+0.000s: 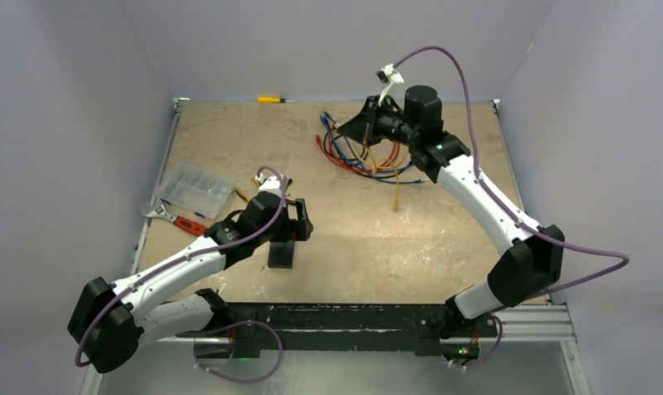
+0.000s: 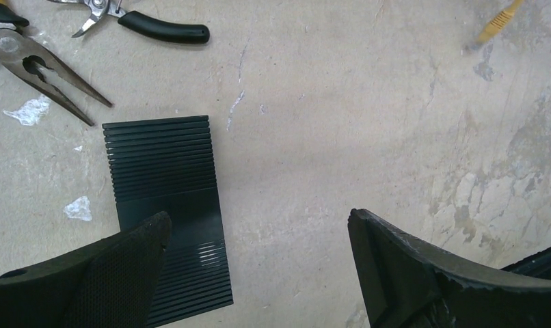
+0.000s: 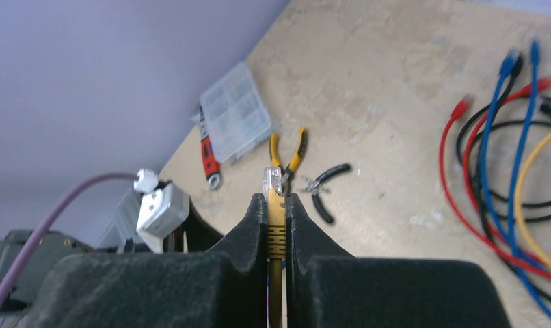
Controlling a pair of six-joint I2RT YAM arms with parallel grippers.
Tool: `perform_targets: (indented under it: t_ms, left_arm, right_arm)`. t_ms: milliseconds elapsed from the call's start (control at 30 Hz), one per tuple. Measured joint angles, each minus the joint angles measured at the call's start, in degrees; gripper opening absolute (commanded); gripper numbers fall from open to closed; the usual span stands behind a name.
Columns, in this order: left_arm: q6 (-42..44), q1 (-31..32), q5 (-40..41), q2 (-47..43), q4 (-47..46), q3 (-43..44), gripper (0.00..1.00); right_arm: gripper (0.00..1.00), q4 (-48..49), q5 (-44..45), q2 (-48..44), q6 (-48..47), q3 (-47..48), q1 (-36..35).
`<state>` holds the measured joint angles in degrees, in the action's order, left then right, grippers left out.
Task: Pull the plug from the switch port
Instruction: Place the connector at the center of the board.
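The switch [image 2: 165,171], a flat black ribbed box, lies on the table; in the top view [image 1: 281,253] it sits just below my left gripper [image 1: 302,222]. The left gripper [image 2: 259,219] is open and empty, its left finger over the switch's edge. The sockets do not show. My right gripper [image 3: 276,201] is shut on a yellow cable's plug [image 3: 271,181], whose clear tip sticks out past the fingertips. In the top view the right gripper [image 1: 349,125] is raised at the back, far from the switch. The cable's other end [image 1: 396,200] hangs toward the table.
A pile of red, blue, black and yellow cables [image 1: 365,155] lies at the back right. A clear compartment box [image 1: 195,188] and a red-handled wrench [image 1: 180,220] sit at the left. Pliers [image 2: 47,75] and cutters [image 2: 156,29] lie beyond the switch. A yellow screwdriver [image 1: 271,99] lies at the back edge.
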<state>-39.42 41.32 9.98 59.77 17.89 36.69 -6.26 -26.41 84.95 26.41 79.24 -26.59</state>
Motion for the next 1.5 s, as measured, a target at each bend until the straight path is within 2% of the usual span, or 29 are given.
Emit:
perform_targets:
  t_ms: [467, 1100, 1200, 1267, 1333, 1500]
  left_arm:
    - [0.02, -0.07, -1.51, 0.50, -0.79, -1.07, 0.99]
    - [0.00, -0.39, -3.85, 2.73, -3.65, -2.84, 0.99]
    - [-0.02, -0.42, -4.07, 2.84, -3.72, -2.84, 0.99]
    - [-0.02, -0.44, -4.22, 2.86, -3.74, -2.86, 0.99]
    - [0.00, -0.44, -4.39, 2.84, -3.87, -2.97, 0.99]
    - [-0.02, -0.46, -5.14, 2.36, -4.72, -4.50, 0.99]
  right_arm:
    - [0.00, -8.44, 2.95, 11.47, -4.48, 17.33, 5.60]
    - [0.00, -9.46, 1.27, 37.44, -3.96, 35.95, 7.61]
    - [0.07, -8.26, -0.09, 40.70, -2.93, 38.23, 7.61]
    - [0.18, -7.89, -0.37, 42.42, -2.25, 39.23, 7.61]
    - [0.33, -7.74, -0.37, 44.24, -1.70, 40.54, 7.61]
    - [0.52, -8.02, 1.64, 46.27, -1.38, 41.97, 7.61]
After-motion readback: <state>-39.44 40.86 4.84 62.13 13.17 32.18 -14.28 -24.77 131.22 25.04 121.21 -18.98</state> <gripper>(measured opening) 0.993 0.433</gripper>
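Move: The right hand holds a yellow connector high up, its cable's far end dangling; the cable pile's middle lies about 19 cm ahead of this hand, 9 cm to its right and 32 cm below. The pile's left-hand red connector lies 22 cm ahead and 6 cm left of this hand, the blue connectors 32 cm ahead and 4 cm left, both some 32 cm below. From the left hand the pile's middle is about 33 cm ahead, 19 cm to the right and 10 cm lower. The right hand carries the yellow connector about 20 cm forward over the left side of the cable pile, first nearly level, then sinking some 13 cm below its starting height as the fingers tip down by about 10 degrees, and only at the end do they open, still high above the board, to let the connector go. The left hand, fingers kept wide open, sinks about 3 cm beside the switch without touching it. ##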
